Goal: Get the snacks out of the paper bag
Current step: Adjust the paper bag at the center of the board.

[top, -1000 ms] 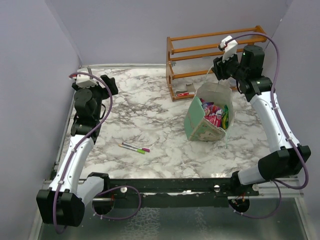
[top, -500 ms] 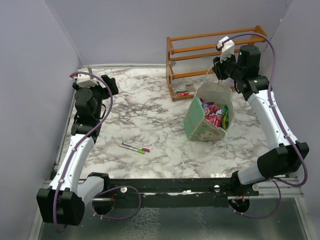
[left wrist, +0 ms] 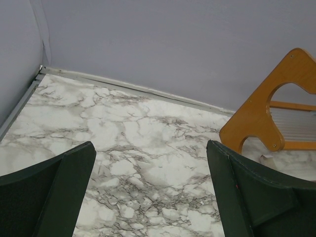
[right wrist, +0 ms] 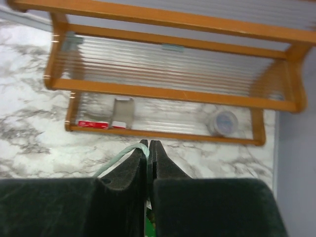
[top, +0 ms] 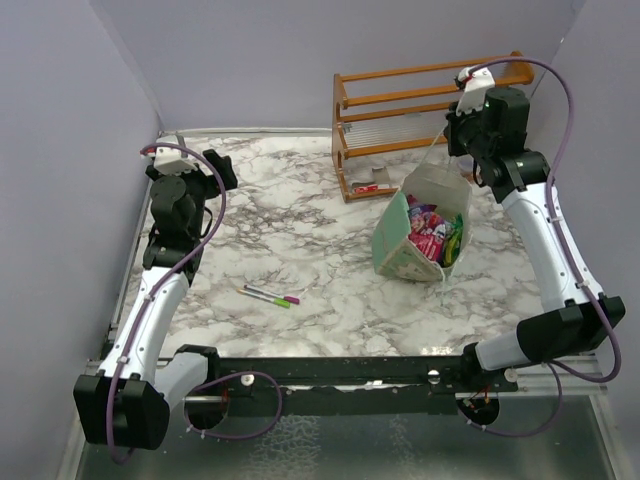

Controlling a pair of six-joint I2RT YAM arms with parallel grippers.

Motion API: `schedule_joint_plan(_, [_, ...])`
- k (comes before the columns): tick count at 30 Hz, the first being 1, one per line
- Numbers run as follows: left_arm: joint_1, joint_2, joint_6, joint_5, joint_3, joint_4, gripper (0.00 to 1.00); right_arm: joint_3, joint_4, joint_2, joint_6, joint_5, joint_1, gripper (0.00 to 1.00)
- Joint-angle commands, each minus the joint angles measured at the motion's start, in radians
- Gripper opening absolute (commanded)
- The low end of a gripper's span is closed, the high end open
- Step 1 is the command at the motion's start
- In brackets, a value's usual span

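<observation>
The pale green paper bag [top: 398, 256] stands at the right of the marble table, tilted, its mouth open upward. The snacks [top: 432, 232], pink, purple and green packets, lie inside it. Right above the bag, my right gripper [top: 458, 138] is shut on its thin cord handle [top: 436, 158]. The right wrist view shows the pale cord [right wrist: 116, 159] pinched between the closed jaws of that gripper [right wrist: 148, 144]. Far off over the back left of the table, my left gripper [top: 215, 166] is open. Between its fingers [left wrist: 150, 148] there is only marble.
An orange wooden rack [top: 430, 100] stands behind the bag against the back wall, holding a red-and-white flat item [right wrist: 94, 124] and a roll of tape [right wrist: 222, 122]. Its end frame [left wrist: 266, 118] shows in the left wrist view. Two marker pens [top: 272, 297] lie near the table's middle front.
My right gripper has shut on the cord handle and moved right and back. The bag has shifted and tipped a little with it. The left arm has not moved.
</observation>
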Motion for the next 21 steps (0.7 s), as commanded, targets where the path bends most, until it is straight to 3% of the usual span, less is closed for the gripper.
schedule_joint_plan(1, [-0.001, 0.001, -0.008, 0.014, 0.006, 0.020, 0.98, 0.096, 0.041, -0.066, 0.073, 0.333, 0.000, 0.01])
schedule_joint_plan(6, [-0.001, 0.006, -0.006, 0.011, 0.008, 0.016, 0.98, 0.138, -0.001, -0.069, 0.066, 0.461, 0.000, 0.01])
schedule_joint_plan(10, [-0.001, 0.012, -0.006, 0.013, 0.010, 0.015, 0.98, 0.145, -0.054, -0.104, 0.082, 0.382, 0.000, 0.01])
schedule_joint_plan(17, [-0.001, 0.049, -0.017, 0.072, 0.052, -0.034, 0.98, 0.082, -0.134, -0.171, 0.209, 0.009, 0.000, 0.01])
schedule_joint_plan(21, [-0.010, 0.097, -0.040, 0.238, 0.100, -0.065, 0.98, -0.005, -0.087, -0.215, 0.269, -0.259, 0.000, 0.01])
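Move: The shut right fingers already hold one handle of the paper bag; its body hangs about 6 cm back, 5 cm left and 20 cm below them. The board's centre lies roughly 20 cm left and 2 cm back. The wooden rack stands some 22 cm ahead and 3 cm left, with the red-labelled box about 12 cm ahead and 17 cm left. From the left hand the bag is level ahead, around 45 cm right and 20 cm lower. Keep the right fingers shut on the bag's handle and swing the hand about 6 cm right while rising, turning it some 20 degrees clockwise. Then pull it back about 5 cm towards the base, away from the rack, still climbing a little, and curve left again as most of that turn unwinds. Late on, ease the empty, open left gripper 2 cm down and right. ##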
